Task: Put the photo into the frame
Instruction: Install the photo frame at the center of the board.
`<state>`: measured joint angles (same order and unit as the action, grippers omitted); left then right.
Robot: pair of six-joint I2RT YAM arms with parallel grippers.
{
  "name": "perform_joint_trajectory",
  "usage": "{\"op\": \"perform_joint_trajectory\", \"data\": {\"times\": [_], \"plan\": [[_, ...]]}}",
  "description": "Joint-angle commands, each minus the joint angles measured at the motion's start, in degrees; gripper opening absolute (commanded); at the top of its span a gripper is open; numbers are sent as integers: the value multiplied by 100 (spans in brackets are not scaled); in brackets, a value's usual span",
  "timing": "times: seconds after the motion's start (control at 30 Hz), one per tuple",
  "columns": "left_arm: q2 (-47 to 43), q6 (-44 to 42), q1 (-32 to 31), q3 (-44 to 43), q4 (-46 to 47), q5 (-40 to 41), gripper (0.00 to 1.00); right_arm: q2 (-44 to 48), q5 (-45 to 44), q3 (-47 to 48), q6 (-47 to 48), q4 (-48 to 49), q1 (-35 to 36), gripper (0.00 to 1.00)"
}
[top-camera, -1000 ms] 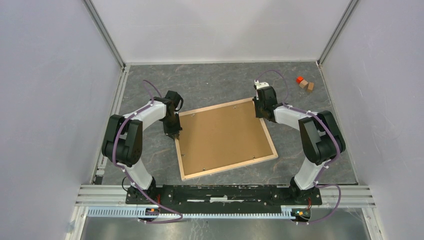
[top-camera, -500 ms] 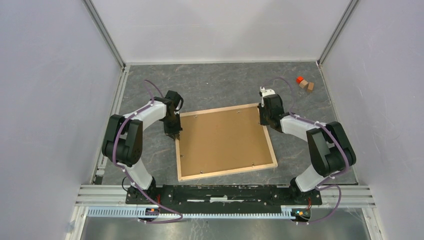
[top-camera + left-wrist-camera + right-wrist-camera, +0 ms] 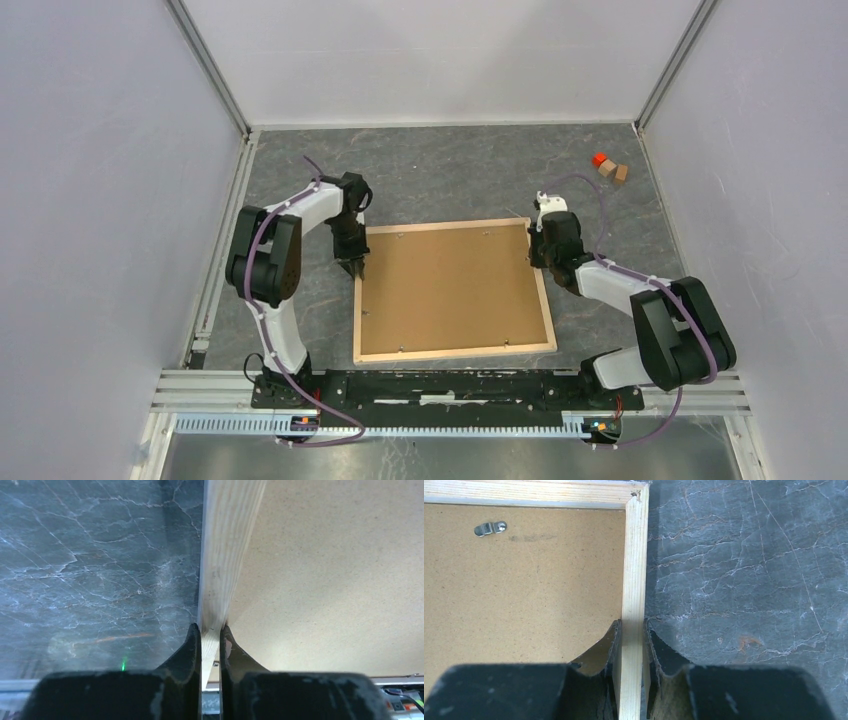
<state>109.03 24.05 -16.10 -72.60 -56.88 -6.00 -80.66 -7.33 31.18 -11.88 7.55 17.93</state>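
The frame (image 3: 455, 351) lies back-up on the dark table, pale wood rails around a brown backing board (image 3: 450, 290). Its sides run square to the table edges. My left gripper (image 3: 357, 266) is shut on the left rail near the far corner; the left wrist view shows the rail (image 3: 225, 555) pinched between my left gripper's (image 3: 211, 632) jaws. My right gripper (image 3: 537, 255) is shut on the right rail (image 3: 635, 560), with my right gripper's (image 3: 630, 627) jaws astride it just below the far right corner. The photo is hidden from every view.
A small metal clip (image 3: 490, 528) sits on the backing board (image 3: 524, 590) near the far rail. An orange block (image 3: 600, 159) and two small wooden blocks (image 3: 614, 171) lie at the back right. Enclosure walls stand on three sides.
The frame has swung clockwise from a tilted lie to square with the table. The right gripper moved right and nearer with its rail; the left gripper shifted slightly right.
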Motion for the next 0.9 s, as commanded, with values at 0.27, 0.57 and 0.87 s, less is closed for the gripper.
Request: {"op": "perform_joint_trajectory", "data": {"times": [0.27, 0.57, 0.87], "plan": [[428, -698, -113, -414, 1396, -109, 43, 378, 769, 434, -66, -508, 151, 41], [522, -724, -121, -870, 1263, -323, 39, -565, 793, 2004, 562, -1028, 157, 67], [-1258, -512, -511, -88, 1292, 361, 87, -1874, 1369, 3306, 908, -1231, 154, 74]]}}
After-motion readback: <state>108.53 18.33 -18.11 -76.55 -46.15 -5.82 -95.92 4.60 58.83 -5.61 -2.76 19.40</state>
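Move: The left gripper holds the frame's left bar between its fingertips. From it the far left corner is about 10 cm ahead and 2 cm right, and the far-left clip about 8 cm ahead and 9 cm right. The right gripper, slanting forward, holds the right bar. The far bar beside the far-right clip is about 9 cm ahead and 9 cm left of it, the clip itself about 7 cm ahead and 11 cm left, and the far right corner about 10 cm ahead and 2 cm left. All are near fingertip height. Open both grippers and let go of the two side bars. Slide the left forward about 6 cm and slightly right along its bar towards the far left corner, staying low and tipping its fingers some 15 degrees forward. Lift the right clear, then swing it forward and left, about 8 and 7 cm, ending roughly 5 cm higher near the far bar by its clip, turning about 15 degrees counter-clockwise. ##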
